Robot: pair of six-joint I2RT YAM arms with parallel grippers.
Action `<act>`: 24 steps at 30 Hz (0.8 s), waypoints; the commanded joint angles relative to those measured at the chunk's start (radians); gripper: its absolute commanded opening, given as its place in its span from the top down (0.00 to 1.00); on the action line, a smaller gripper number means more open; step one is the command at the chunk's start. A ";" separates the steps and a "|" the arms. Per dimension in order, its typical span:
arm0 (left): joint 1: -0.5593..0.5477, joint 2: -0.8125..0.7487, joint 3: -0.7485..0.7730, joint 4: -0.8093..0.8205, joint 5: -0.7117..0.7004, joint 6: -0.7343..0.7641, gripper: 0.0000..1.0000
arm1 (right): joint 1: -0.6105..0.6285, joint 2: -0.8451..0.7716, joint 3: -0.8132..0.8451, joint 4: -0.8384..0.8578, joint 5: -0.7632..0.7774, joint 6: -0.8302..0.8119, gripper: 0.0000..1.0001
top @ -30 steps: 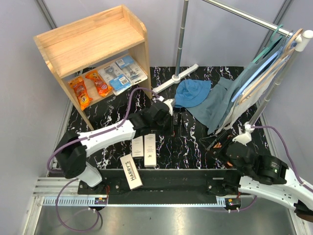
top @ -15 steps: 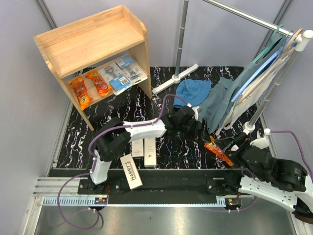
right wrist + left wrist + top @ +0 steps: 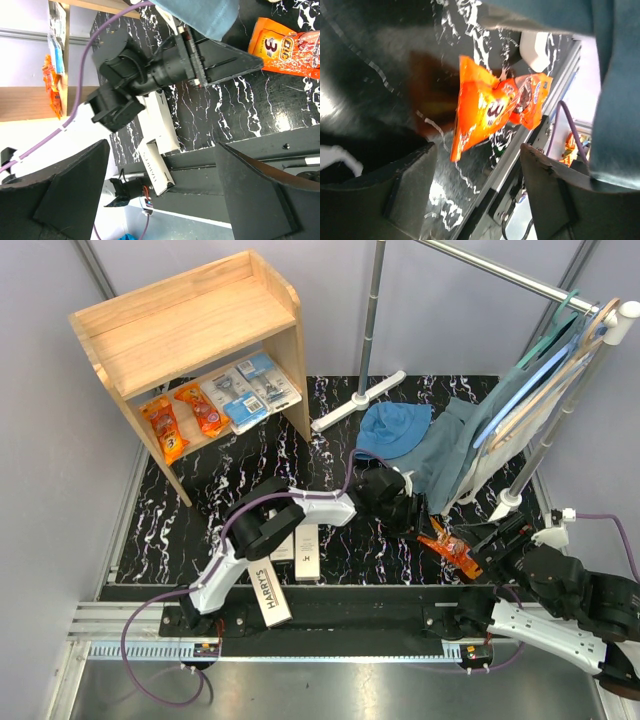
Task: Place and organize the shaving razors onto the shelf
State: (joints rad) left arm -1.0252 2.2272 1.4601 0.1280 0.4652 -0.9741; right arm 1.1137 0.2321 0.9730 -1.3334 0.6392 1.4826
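Observation:
The light-wood shelf [image 3: 190, 330] stands at the back left; two orange razor packs [image 3: 183, 418] and blue blister packs [image 3: 248, 388] lie on its lower level. One more orange pack [image 3: 450, 548] [image 3: 490, 110] [image 3: 290, 45] lies on the black mat at the right. My left gripper [image 3: 420, 520] [image 3: 477, 150] hangs open right over it, with the pack between its fingers. Three white Harry's boxes [image 3: 265, 592] [image 3: 159, 167] lie near the front edge. My right gripper [image 3: 497, 540] [image 3: 162, 145] is open and empty, to the right of the orange pack.
A metal clothes rack [image 3: 372, 310] stands at the back, its base foot [image 3: 355, 400] lying on the mat. Blue cloths [image 3: 470, 445] hang at the right and a blue hat [image 3: 392, 428] lies beside them, close behind the left gripper.
My left arm has swung right across the mat to the orange pack and its jaws have narrowed somewhat. The right arm has drawn back to the right, uncovering that pack.

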 commanded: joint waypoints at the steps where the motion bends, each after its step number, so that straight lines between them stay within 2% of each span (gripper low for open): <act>1: -0.006 0.054 0.043 0.122 0.041 -0.032 0.30 | -0.012 -0.001 0.033 -0.112 0.045 0.024 0.04; 4: -0.006 0.078 0.051 0.143 0.046 -0.035 0.35 | -0.015 -0.007 0.029 -0.110 0.037 0.022 0.04; 7: -0.006 0.098 0.046 0.166 0.052 -0.047 0.46 | -0.020 -0.010 0.021 -0.104 0.028 0.024 0.04; 8: -0.006 0.107 0.036 0.180 0.056 -0.054 0.57 | -0.022 -0.011 0.015 -0.096 0.027 0.022 0.04; 11: -0.004 0.112 0.000 0.231 0.062 -0.083 0.76 | -0.023 -0.011 0.004 -0.090 0.019 0.022 0.04; 12: -0.004 0.111 -0.007 0.240 0.064 -0.090 0.90 | -0.025 -0.013 0.001 -0.084 0.017 0.021 0.04; 13: -0.004 0.108 -0.015 0.264 0.064 -0.094 0.98 | -0.026 -0.013 0.000 -0.079 0.016 0.019 0.04; 14: -0.003 0.098 -0.035 0.272 0.064 -0.095 1.00 | -0.026 -0.010 -0.003 -0.076 0.014 0.018 0.04; 24: 0.039 -0.017 -0.130 0.292 0.061 -0.041 1.00 | -0.029 -0.007 -0.037 -0.029 0.001 0.001 0.04</act>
State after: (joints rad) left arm -1.0161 2.2959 1.3754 0.4194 0.5282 -1.0744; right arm 1.0916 0.2268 0.9482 -1.3334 0.6334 1.4837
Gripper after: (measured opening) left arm 0.061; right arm 0.957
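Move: The left hand is already right beside the orange razor package. The package's middle is about 6 cm to the right, 5 cm back and 3 cm below, with its near end almost between the open fingers. The clothes rack's white foot stands some 16 cm to the right and 1 cm ahead; the blue cap is about 21 cm ahead and 6 cm left. From the right hand, the package is roughly 5 cm ahead, 4 cm right and 20 cm below. The left fingers close from wide open to nearly shut and pinch the near end of the orange package. Meanwhile the hand reaches right about 2 cm and sinks some 1.5 cm, its fingers tipping up nearly 10 degrees towards level. Once shut, it keeps its grip and eases about 1 cm back to the left. ##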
